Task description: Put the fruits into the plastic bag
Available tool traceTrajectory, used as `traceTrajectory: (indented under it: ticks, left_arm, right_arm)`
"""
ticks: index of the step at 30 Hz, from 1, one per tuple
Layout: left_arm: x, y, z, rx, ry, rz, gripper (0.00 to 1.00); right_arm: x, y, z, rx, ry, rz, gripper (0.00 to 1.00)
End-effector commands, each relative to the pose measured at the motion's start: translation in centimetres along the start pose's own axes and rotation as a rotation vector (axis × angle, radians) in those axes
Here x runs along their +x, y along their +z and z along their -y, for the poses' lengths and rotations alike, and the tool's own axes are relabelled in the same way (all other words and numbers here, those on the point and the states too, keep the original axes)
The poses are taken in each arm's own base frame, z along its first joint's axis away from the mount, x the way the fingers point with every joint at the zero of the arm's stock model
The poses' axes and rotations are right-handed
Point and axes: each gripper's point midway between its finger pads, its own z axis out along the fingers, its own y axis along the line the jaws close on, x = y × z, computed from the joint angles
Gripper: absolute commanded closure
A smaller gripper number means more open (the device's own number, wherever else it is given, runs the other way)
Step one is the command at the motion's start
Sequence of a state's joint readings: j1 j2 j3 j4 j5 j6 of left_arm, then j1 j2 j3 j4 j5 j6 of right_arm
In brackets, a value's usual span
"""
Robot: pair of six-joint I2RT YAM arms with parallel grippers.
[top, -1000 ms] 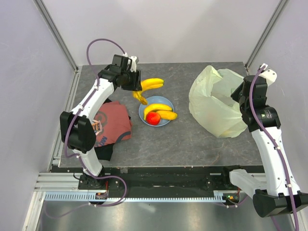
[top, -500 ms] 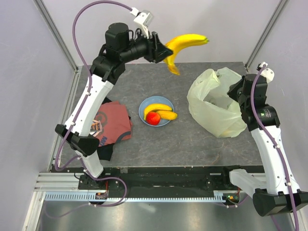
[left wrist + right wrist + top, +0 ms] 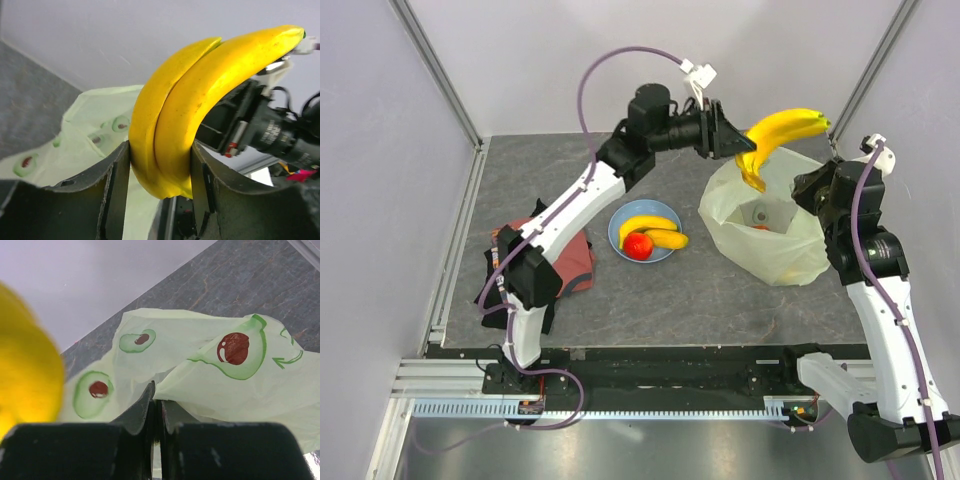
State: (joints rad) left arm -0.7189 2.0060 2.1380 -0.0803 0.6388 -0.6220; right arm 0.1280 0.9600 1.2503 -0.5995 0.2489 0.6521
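My left gripper is shut on a pair of yellow bananas and holds them in the air over the open mouth of the pale green plastic bag; the bananas fill the left wrist view between the fingers. My right gripper is shut on the bag's edge and holds it up. An orange-red fruit shows inside the bag. On the blue plate lie two bananas and a red fruit.
A red printed T-shirt lies at the left of the dark table. Grey walls and metal posts close in the back and sides.
My left arm lifted the bananas from beside the plate and swung them right, to above the bag's mouth. The right gripper raised the bag's edge and the mouth opened wider.
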Motion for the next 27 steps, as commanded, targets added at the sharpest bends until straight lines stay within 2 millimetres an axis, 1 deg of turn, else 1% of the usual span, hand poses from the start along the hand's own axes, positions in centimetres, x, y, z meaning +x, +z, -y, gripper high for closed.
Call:
traceTrajectory:
  ticks: [1, 2, 4, 5, 7, 8, 9, 12, 15, 18, 19, 20, 22, 23, 25, 27]
  left_arm:
    - [-0.3, 0.9, 2.1, 0.094, -0.063, 0.033, 0.83]
    - [0.3, 1.2, 1.0, 0.068, -0.085, 0.025, 0.83]
    - [1.4, 1.4, -0.3, 0.038, -0.093, 0.001, 0.83]
    - [2.4, 1.3, -1.1, 0.007, -0.104, -0.031, 0.83]
    - [3.2, 0.9, -2.4, -0.043, -0.055, -0.055, 0.83]
    - [3.7, 0.8, -2.8, -0.058, -0.040, -0.070, 0.83]
    - [4.5, 0.4, -3.4, -0.082, -0.005, -0.104, 0.83]
    - [5.9, -0.4, -4.7, -0.133, 0.067, -0.161, 0.83]
    - [5.8, -1.1, -5.6, -0.184, 0.140, -0.174, 0.83]
    - [5.5, -2.2, -5.9, -0.236, 0.215, -0.191, 0.82]
    - [5.7, -2.6, -6.3, -0.263, 0.230, -0.206, 0.82]
    - [5.6, -3.0, -5.9, -0.270, 0.256, -0.213, 0.82]
    - [5.8, -3.8, -6.1, -0.311, 0.316, -0.240, 0.82]
    - [5.1, -4.3, -5.6, -0.324, 0.333, -0.228, 0.82]
    - [3.9, -5.0, -5.1, -0.346, 0.296, -0.193, 0.82]
    - [1.2, -5.5, -2.2, -0.306, 0.253, -0.118, 0.82]
  right_arm:
    - [-1.3, -0.9, 0.3, 0.020, 0.011, 0.048, 0.90]
    - [-1.4, -0.9, 0.3, 0.023, 0.011, 0.051, 0.90]
    - [-1.6, -0.9, 0.3, 0.028, 0.012, 0.058, 0.90]
    - [-1.6, -0.8, 0.4, 0.032, 0.009, 0.055, 0.90]
    - [-1.7, -0.8, 0.4, 0.041, 0.010, 0.058, 0.90]
    - [-1.9, -0.8, 0.4, 0.042, 0.014, 0.064, 0.90]
    - [-2.0, -0.8, 0.5, 0.048, 0.018, 0.066, 0.89]
    - [-2.2, -1.0, 0.5, 0.052, 0.024, 0.077, 0.89]
    - [-2.3, -0.9, 0.7, 0.064, 0.018, 0.084, 0.89]
    - [-2.3, -0.7, 0.9, 0.073, 0.016, 0.084, 0.89]
    - [-2.2, -0.5, 1.0, 0.078, 0.017, 0.082, 0.89]
    - [-2.1, -0.4, 1.0, 0.079, 0.018, 0.081, 0.89]
    - [-2.0, -0.2, 0.9, 0.078, 0.025, 0.081, 0.89]
    - [-1.9, -0.1, 0.9, 0.077, 0.025, 0.078, 0.89]
    - [-1.6, 0.0, 0.9, 0.076, 0.030, 0.068, 0.89]
    - [-1.4, 0.0, 1.1, 0.079, 0.040, 0.066, 0.89]
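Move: The left hand holds the bananas high up; the plastic bag's open mouth lies about 10 cm to its right, 2 cm back and some 16 cm below. The blue plate is roughly 19 cm to its left, level with it and about 30 cm down, the red fruit 4 cm nearer the base and 1 cm farther left than the plate. From the right hand, still gripping the rim, the mouth is about 7 cm left, level, 8 cm below. The left hand lowers the held bananas about 12 cm towards the bag's mouth, fingers tipping down some 25 degrees. ##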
